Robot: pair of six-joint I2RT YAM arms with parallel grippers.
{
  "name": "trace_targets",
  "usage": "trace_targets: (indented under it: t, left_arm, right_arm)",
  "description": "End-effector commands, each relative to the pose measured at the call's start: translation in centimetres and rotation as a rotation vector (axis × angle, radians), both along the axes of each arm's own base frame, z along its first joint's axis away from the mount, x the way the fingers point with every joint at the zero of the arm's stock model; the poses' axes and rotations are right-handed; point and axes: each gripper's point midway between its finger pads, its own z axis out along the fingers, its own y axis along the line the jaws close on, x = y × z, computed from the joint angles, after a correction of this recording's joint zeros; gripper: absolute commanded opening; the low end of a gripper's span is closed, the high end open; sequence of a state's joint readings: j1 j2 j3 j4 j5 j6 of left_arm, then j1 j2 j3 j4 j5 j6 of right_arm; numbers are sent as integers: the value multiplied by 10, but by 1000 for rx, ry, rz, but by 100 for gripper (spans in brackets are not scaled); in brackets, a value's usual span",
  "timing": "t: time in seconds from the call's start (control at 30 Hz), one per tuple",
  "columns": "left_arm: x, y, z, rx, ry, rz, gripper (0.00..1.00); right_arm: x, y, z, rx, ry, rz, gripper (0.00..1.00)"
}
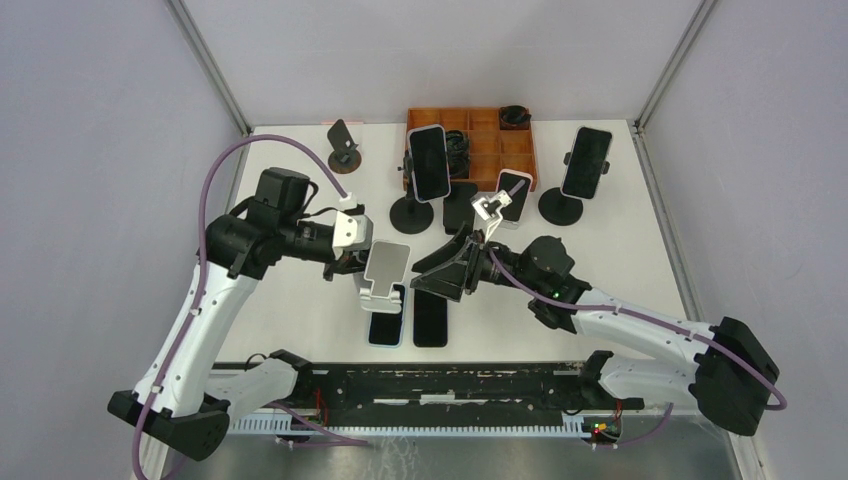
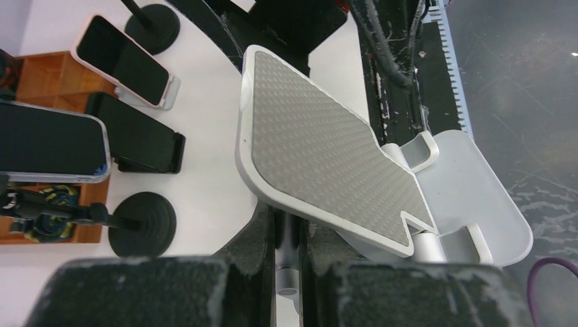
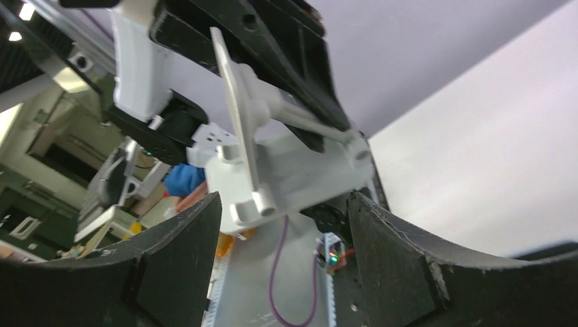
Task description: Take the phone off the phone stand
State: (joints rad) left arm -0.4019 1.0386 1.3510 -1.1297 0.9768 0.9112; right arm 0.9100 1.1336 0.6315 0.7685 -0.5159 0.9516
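My left gripper (image 1: 352,262) is shut on the thin metal post (image 2: 298,235) of a silver phone stand (image 1: 386,266), which it holds up off the table. The stand's grey textured plate (image 2: 320,157) is bare, and so is its white base (image 2: 470,197). Two phones lie flat on the table beneath the stand, one with a pale blue edge (image 1: 387,324) and a black one (image 1: 430,320). My right gripper (image 1: 420,277) is open just right of the stand. In the right wrist view the phone stand's base (image 3: 286,170) sits just ahead of the gap between that gripper's (image 3: 283,208) fingers.
An orange compartment tray (image 1: 490,150) stands at the back. In front of it, phones rest on black round-based stands (image 1: 428,165) (image 1: 586,162), with a smaller phone (image 1: 513,194) between them. An empty black stand (image 1: 344,145) is at the back left. Metal rails run along the near edge.
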Motion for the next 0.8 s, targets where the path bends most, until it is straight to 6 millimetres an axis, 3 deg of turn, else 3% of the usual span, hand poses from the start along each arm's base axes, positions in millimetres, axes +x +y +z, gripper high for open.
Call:
trace_targets:
  t: [0.0, 0.17, 0.47, 0.5, 0.57, 0.63, 0.67, 0.7, 0.77]
  left_arm:
    - [-1, -8, 20, -77, -68, -37, 2]
    - [-4, -9, 21, -85, -51, -41, 2]
    - [-5, -10, 24, -93, -19, -36, 4]
    - [-4, -10, 24, -90, -23, -30, 11]
    - [-3, -7, 26, -78, -37, -16, 35]
    - [-4, -3, 22, -44, -41, -18, 57]
    - [-6, 0, 18, -21, -36, -21, 76]
    - [-9, 3, 12, 10, -24, -32, 88]
    - [-20, 12, -4, 84, 23, -64, 99]
  right_arm:
    - [-20, 4, 63, 187, -80, 76, 71]
    - [-21, 14, 76, 212, -92, 92, 63]
    - [-24, 21, 86, 240, -95, 101, 18]
    - [-24, 20, 85, 233, -93, 98, 12]
    - [-23, 20, 79, 203, -106, 81, 2]
    - [-19, 19, 69, 142, -137, 47, 0]
    - [-17, 19, 60, 91, -163, 24, 0]
    - [-13, 18, 54, 49, -203, -2, 0]
    - [-5, 15, 37, -59, -267, -51, 0]
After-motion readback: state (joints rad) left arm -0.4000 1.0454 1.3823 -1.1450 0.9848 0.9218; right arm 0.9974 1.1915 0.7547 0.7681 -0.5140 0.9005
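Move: The left gripper holds the empty phone stand by its stem; the stand's middle is some 4 cm to that hand's right, 2 cm back and slightly above its pads. From the open right gripper the stand's middle lies about 6 cm to the left, 1 cm back and nearly level. On the table, roughly 29 cm below the right hand, are the black phone, level and 2 cm right, and the blue-edged phone, level and 9 cm left. Raise the right gripper about 5 cm while easing it left and slightly back onto the phone stand, closing its fingers to pinch the plate, then let it sink 1–2 cm. Keep the left gripper's hold nearly in place, rising about 1 cm, until the right has closed; then spread its fingers wide and let go of the stem. ##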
